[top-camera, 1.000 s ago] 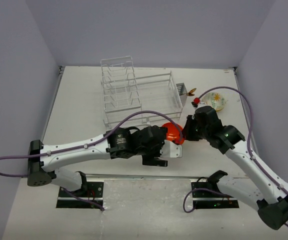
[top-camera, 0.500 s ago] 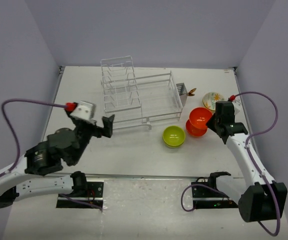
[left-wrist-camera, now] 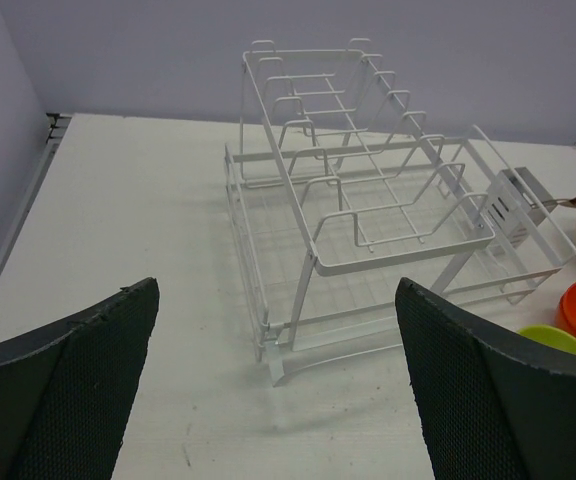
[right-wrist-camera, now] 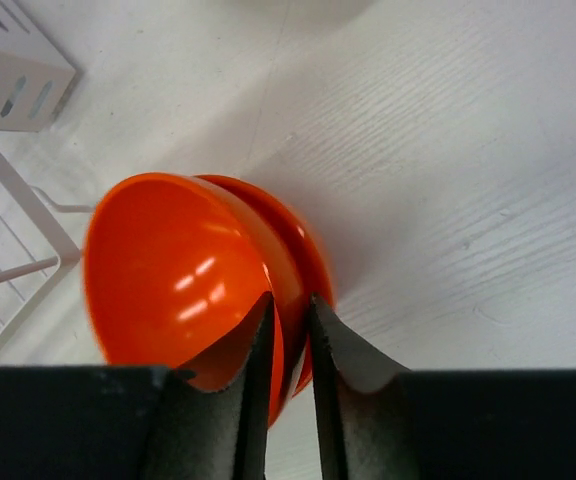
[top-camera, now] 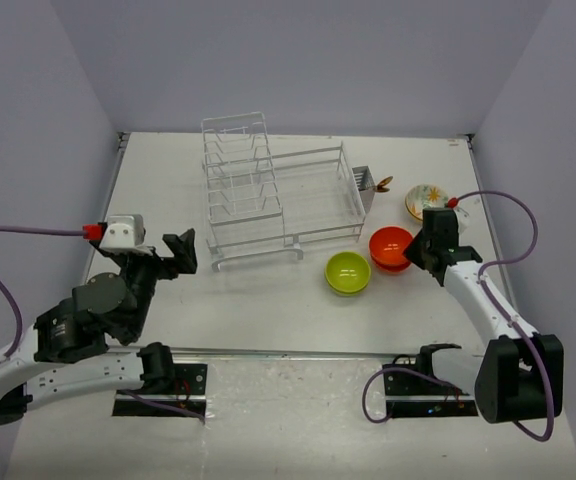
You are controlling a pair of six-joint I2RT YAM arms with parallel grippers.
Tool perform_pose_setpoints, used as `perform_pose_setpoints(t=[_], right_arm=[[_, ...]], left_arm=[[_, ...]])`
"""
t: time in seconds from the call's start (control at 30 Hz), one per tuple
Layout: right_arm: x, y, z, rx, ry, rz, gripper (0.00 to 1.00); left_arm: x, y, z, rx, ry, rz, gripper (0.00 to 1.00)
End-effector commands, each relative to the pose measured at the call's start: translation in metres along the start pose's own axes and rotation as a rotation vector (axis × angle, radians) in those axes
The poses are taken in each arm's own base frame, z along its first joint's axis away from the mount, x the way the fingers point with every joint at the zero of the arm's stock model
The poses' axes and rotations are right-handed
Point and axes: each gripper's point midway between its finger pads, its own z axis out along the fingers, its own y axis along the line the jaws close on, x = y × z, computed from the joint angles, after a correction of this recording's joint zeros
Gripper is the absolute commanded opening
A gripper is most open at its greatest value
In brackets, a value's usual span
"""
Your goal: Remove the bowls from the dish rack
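The white wire dish rack [top-camera: 278, 195] stands at the back middle with no bowls in it. Two orange-red bowls [top-camera: 390, 247] sit nested on the table right of it. A lime-green bowl [top-camera: 348, 271] lies beside them, and a flower-patterned bowl [top-camera: 426, 200] behind. My right gripper [right-wrist-camera: 290, 300] straddles the rim of the upper orange-red bowl [right-wrist-camera: 168, 280], one finger inside and one outside. Its jaws are narrowly apart, with a slit showing beside the rim. My left gripper [left-wrist-camera: 273, 290] is wide open with nothing in it, hovering left of the rack [left-wrist-camera: 368, 200].
A small cutlery basket [top-camera: 363, 185] hangs on the rack's right end, with a utensil sticking out. Grey walls close in the table on the left, right and back. The right arm's cable loops to the right of the flower-patterned bowl.
The left arm has drawn back from the middle to the left side. The right gripper has lowered the orange-red bowl into the other orange-red one, and its jaws have parted slightly.
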Motion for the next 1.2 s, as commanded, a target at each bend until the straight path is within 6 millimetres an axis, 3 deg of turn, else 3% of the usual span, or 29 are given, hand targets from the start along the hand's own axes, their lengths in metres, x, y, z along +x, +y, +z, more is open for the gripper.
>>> perform_pose_setpoints(t=[0.0, 0.03, 0.07, 0.1, 0.23, 0.37, 0.4, 0.43, 0.47, 0.53, 0.57, 0.67, 0.87, 1.03, 1.17], right_arm=[[-0.015, 0.015, 0.0, -0.064, -0.052, 0.033, 0.22], [-0.014, 0.015, -0.001, -0.062, -0.047, 0.034, 0.28], [-0.016, 0.015, -0.005, -0.068, -0.058, 0.036, 0.47], [-0.018, 0.015, -0.008, -0.067, -0.061, 0.038, 0.52], [-0.035, 0.014, -0.033, -0.078, -0.125, 0.041, 0.6], [-0.058, 0.021, -0.073, -0.129, -0.2, 0.048, 0.73], [-0.067, 0.024, -0.09, -0.157, -0.23, 0.041, 0.82], [-0.074, 0.027, -0.105, -0.18, -0.247, 0.023, 0.85], [-0.069, 0.024, -0.104, -0.167, -0.231, 0.006, 0.85], [-0.079, 0.034, -0.128, -0.223, -0.247, -0.033, 0.97], [-0.074, 0.032, -0.135, -0.226, -0.217, -0.073, 0.99], [-0.086, 0.042, -0.179, -0.311, -0.256, -0.128, 0.99], [-0.112, 0.028, -0.249, -0.331, -0.426, -0.214, 0.99], [-0.122, 0.006, -0.285, -0.296, -0.56, -0.246, 0.99], [-0.113, 0.007, -0.291, -0.355, -0.586, -0.26, 0.99]], left_arm=[[-0.002, -0.006, 0.005, -0.031, -0.005, -0.01, 1.0], [0.0, -0.011, 0.006, -0.024, 0.001, 0.003, 1.0], [0.0, -0.013, 0.007, -0.024, 0.002, 0.004, 1.0], [0.001, -0.014, 0.008, -0.023, 0.004, 0.007, 1.0], [0.006, -0.032, 0.013, -0.001, 0.03, 0.026, 1.0], [0.005, -0.049, 0.025, -0.012, 0.051, 0.035, 1.0], [0.007, -0.053, 0.034, -0.02, 0.064, 0.046, 1.0], [-0.003, -0.056, 0.04, -0.016, 0.05, 0.024, 1.0], [-0.006, -0.057, 0.047, -0.014, 0.054, 0.014, 1.0], [-0.015, -0.054, 0.069, -0.024, 0.067, -0.014, 1.0], [-0.018, -0.05, 0.076, -0.042, 0.067, -0.024, 1.0], [-0.027, -0.024, 0.096, -0.127, 0.079, -0.052, 1.0], [-0.031, 0.072, 0.097, -0.337, 0.052, -0.103, 1.0], [-0.011, 0.085, 0.071, -0.326, 0.073, -0.104, 1.0], [-0.002, 0.096, 0.037, -0.344, 0.015, -0.116, 1.0]])
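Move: The upper red bowl, its right rim still between my right fingers, has its middle about 6 cm to my right hand's left, 1 cm farther out and 3 cm below. From that hand the green bowls are some 18 cm left and 6 cm back, the patterned bowls roughly 15 cm ahead and 5 cm right, both about 5 cm below. From my left hand the red bowl is about 57 cm right, 12 cm ahead and 31 cm down. I open my right fingers wide, let go of the upper red bowl's rim and lift clear, about 30 cm up and then also 11 cm back, away from the bowls, tilting the fingers up towards level. My empty left hand, still open, sweeps some 5 cm right, then forward and left, easing back at the end, and turns about 20 degrees counter-clockwise. ##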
